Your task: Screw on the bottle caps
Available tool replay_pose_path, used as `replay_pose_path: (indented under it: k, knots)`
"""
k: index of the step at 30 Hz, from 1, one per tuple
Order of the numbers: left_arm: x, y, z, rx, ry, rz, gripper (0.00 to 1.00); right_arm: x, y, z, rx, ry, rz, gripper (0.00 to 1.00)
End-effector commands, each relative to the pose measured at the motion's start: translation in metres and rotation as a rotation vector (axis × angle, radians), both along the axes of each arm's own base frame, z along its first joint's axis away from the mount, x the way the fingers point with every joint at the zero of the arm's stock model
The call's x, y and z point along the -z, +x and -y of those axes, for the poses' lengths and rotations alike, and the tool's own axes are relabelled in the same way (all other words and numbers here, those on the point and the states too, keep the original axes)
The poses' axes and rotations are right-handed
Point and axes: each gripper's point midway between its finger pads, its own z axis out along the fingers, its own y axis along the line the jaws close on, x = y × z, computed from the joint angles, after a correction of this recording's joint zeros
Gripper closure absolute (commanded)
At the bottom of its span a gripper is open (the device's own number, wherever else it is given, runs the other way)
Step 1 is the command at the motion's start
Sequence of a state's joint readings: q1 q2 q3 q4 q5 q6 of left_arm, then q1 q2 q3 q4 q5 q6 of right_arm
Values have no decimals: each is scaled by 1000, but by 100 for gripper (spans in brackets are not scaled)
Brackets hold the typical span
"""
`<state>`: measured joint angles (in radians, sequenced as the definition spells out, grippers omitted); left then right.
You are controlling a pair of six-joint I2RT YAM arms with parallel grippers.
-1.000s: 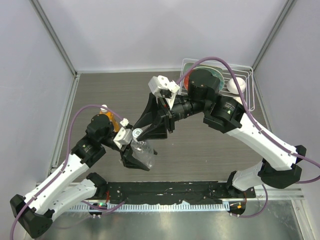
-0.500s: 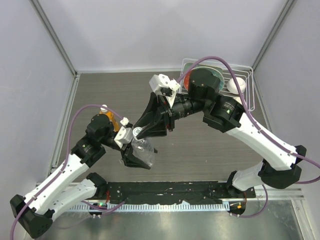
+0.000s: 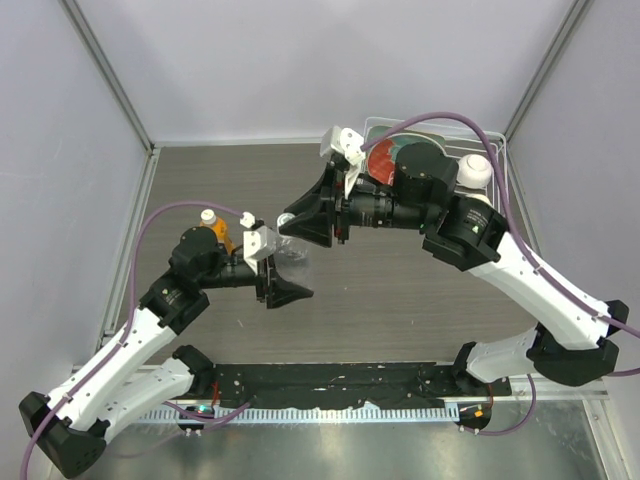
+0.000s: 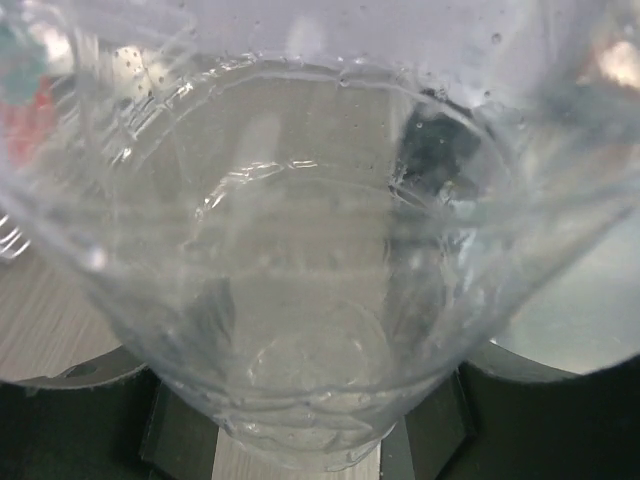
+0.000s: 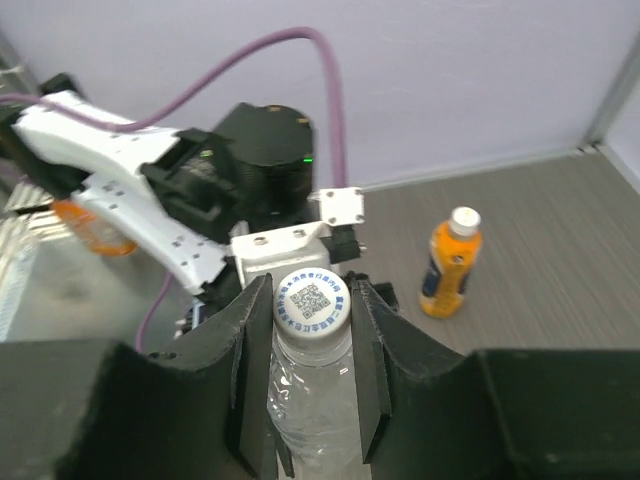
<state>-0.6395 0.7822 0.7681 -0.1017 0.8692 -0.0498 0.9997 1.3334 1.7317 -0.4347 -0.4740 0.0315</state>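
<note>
The clear bottle (image 3: 291, 254) is off the table, held between both arms. My left gripper (image 3: 284, 284) is shut on its lower body; in the left wrist view the clear bottle (image 4: 300, 250) fills the frame and the left gripper (image 4: 310, 445) shows only as dark fingers (image 4: 90, 425) at the bottom. My right gripper (image 5: 311, 305) is shut on the white cap (image 5: 311, 297), which sits on the bottle's neck, and the clear bottle (image 5: 312, 410) runs down between the fingers. The right gripper (image 3: 298, 222) meets the bottle top from the right. The orange bottle (image 3: 216, 234) stands upright at the left with its cap (image 5: 464, 220) on.
A wire rack (image 3: 500, 190) at the back right holds a red-and-teal plate (image 3: 385, 165) and a white bowl (image 3: 475, 170). The right forearm crosses in front of the rack. Walls close the table on the left, back and right.
Both grippers have moved toward the back with the clear bottle. The left gripper swung round to point right. The right jaws closed in on the white cap.
</note>
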Motion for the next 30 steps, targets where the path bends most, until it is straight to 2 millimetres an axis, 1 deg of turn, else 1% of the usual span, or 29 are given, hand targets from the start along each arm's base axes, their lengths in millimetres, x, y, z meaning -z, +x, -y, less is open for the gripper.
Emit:
replay_pose_path:
  k: [1,2,3,4,5,6,7,8,9,10,11,12,13,14,15,16,17,20,23,24,25,26,27,28,29,30]
  knots:
    - [-52,47,-10,-282,-106,119,100,85,45,-3,253,-264,-174,99]
    - [-52,53,-11,-313,-104,118,100,89,50,-2,283,-283,-183,99]
    - [-53,57,-14,-345,-107,123,100,87,60,0,341,-290,-179,99]
    - [-53,67,-20,-410,-104,128,100,93,62,2,375,-321,-199,99]
    - [-53,72,-22,-438,-104,130,100,103,66,-2,399,-353,-206,99]
    - [-51,77,-25,-471,-98,132,100,100,76,2,480,-356,-191,99]
    - [-49,84,-30,-519,-93,131,100,103,78,5,511,-378,-196,99]
    - [-48,88,-32,-543,-92,131,100,109,75,-2,528,-397,-196,99]
    - [-46,91,-34,-564,-88,128,100,105,83,2,605,-395,-172,99]
    - [-45,94,-36,-586,-85,126,100,108,84,4,649,-413,-160,99]
    - [-43,101,-41,-633,-80,124,100,109,84,2,684,-413,-166,99]
    - [-42,103,-43,-650,-76,124,100,109,81,-5,706,-414,-162,99]
    - [-38,105,-44,-664,-69,125,100,109,89,4,805,-421,-145,99]
    - [-37,108,-47,-685,-65,123,100,108,90,3,851,-405,-164,99]
    - [-36,108,-47,-687,-66,122,100,108,90,-1,884,-405,-159,99]
    - [-33,109,-47,-688,-60,115,100,109,93,2,934,-408,-149,99]
    - [-31,108,-47,-685,-57,111,100,108,94,2,957,-400,-147,99]
    - [-28,108,-47,-687,-56,101,100,107,92,-5,980,-366,-176,99]
    - [-28,108,-48,-695,-61,98,100,101,92,-11,973,-319,-201,99]
    - [-28,108,-48,-695,-61,98,100,98,92,-12,973,-307,-203,99]
    - [-28,107,-49,-693,-63,96,100,90,92,-12,967,-280,-197,98]
    - [-27,107,-48,-689,-61,91,100,85,90,-15,938,-267,-198,96]
    - [-23,105,-47,-680,-53,78,100,75,88,-16,918,-243,-195,85]
    - [-21,101,-44,-657,-52,70,100,63,87,-18,894,-211,-184,79]
    - [-20,98,-42,-641,-52,62,100,49,84,-16,869,-177,-180,73]
    - [-16,96,-40,-624,-47,44,100,36,79,-18,829,-147,-182,59]
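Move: The white cap is already pinched between the right fingers on the clear bottle's mouth, with the bottle's middle some 10 cm straight below that hand. The left hand keeps its grip on the bottle, with the cap about 15 cm directly above it. From the right hand, the orange bottle stands around 13 cm ahead, 20 cm left and 22 cm lower; the dish rack lies about 30 cm ahead, 33 cm right and 30 cm below. Both hands go 10 cm forward, sinking, the right twisting the pinched cap clockwise, the left the bottle counter-clockwise. ##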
